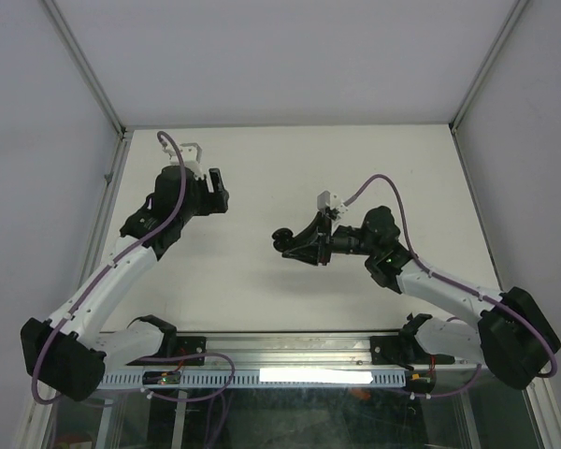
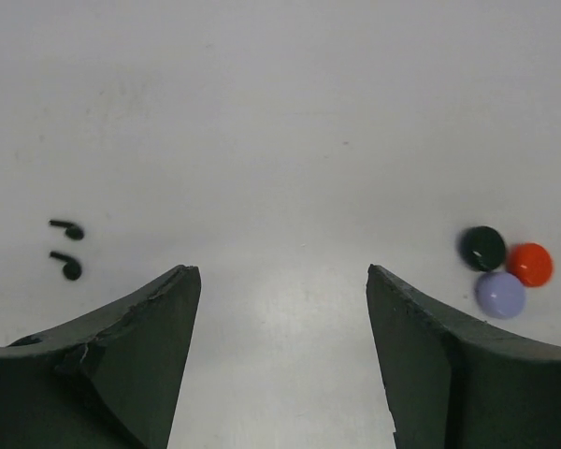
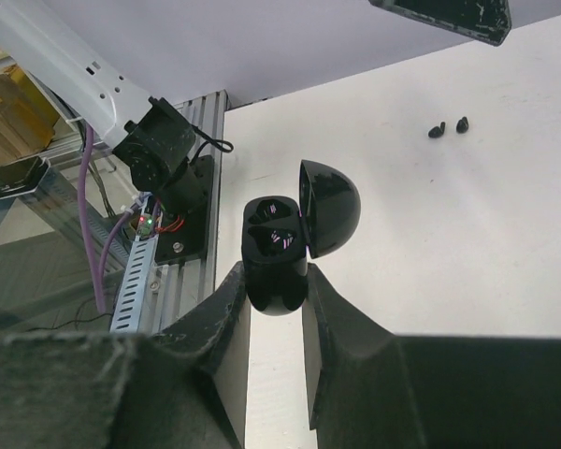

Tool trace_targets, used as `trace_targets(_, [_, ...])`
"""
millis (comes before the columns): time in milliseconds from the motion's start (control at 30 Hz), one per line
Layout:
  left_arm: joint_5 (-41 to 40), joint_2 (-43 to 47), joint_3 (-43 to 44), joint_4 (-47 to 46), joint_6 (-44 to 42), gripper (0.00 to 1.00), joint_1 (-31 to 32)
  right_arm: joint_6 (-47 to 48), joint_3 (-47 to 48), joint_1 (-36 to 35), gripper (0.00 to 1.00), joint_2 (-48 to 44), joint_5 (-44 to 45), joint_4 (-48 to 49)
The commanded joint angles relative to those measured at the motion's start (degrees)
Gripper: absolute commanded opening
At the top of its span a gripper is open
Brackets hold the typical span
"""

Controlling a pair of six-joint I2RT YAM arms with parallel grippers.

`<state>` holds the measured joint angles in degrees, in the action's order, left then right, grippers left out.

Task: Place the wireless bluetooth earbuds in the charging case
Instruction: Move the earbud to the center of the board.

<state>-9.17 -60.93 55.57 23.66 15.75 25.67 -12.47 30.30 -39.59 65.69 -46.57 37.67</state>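
Note:
Two small black earbuds (image 2: 70,229) (image 2: 67,267) lie on the white table, left of and beyond my left gripper (image 2: 282,271). That gripper is open with only bare table between its fingers. The right wrist view shows the same earbuds (image 3: 437,131) (image 3: 462,123) far off, below a left finger (image 3: 441,14). My right gripper (image 3: 276,281) is shut on the black charging case (image 3: 277,253). The case's lid (image 3: 330,206) is swung open to the right and both sockets are bare. From above, the case (image 1: 282,241) is at mid table in the right gripper (image 1: 294,245), and the left gripper (image 1: 212,190) hovers left of centre.
Three small balls, black (image 2: 482,247), red (image 2: 529,264) and lavender (image 2: 500,295), sit together on the table right of my left gripper. The aluminium rail (image 1: 290,351) with both arm bases runs along the near edge. White walls enclose the table.

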Motion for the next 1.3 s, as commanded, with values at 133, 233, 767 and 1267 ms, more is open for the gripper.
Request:
trace_targets(133, [-8.21, -7.49, -2.33, 4.05, 5.58, 0.72, -10.76, 1.23, -1.60, -0.14, 0.00, -3.68, 1.07, -2.36])
trace_targets(233, [-6.41, -11.86, -1.39, 3.94, 4.80, 0.71, -14.75, 14.23, -2.04, -0.14, 0.00, -4.24, 13.56, -3.00])
trace_targets(767, [-0.78, -29.90, 3.60, 4.68, 1.61, 0.51, -25.97, 14.75, -3.33, 0.64, 0.00, -4.63, 12.67, -1.92])
trace_targets(1267, [0.23, -40.49, 8.51, 6.56, -1.82, 0.34, -26.48, 14.40, -3.42, 1.03, 0.00, -4.78, 11.85, -1.46])
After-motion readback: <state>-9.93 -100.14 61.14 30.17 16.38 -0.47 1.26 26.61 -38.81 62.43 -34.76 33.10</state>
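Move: The nearer black earbud lies on the table roughly 15 cm to the left gripper's left, 3 cm ahead and 22 cm below it. The second black earbud lies about 3 cm farther out than the first and 1 cm to the right of it. From the right hand, which still holds the open black charging case, the nearer earbud is about 17 cm ahead, 31 cm to the left and 22 cm down. Bring the left gripper down about 20 cm and left some 15 cm to the nearer earbud, ending nearly straight down. Tip the fingers about 40 degrees towards the table, turn counter-clockwise and narrow the gap until the tips straddle the earbud. Meanwhile ease the right hand, case still gripped, about 3.5 cm forward and slightly down and right, then hold. ##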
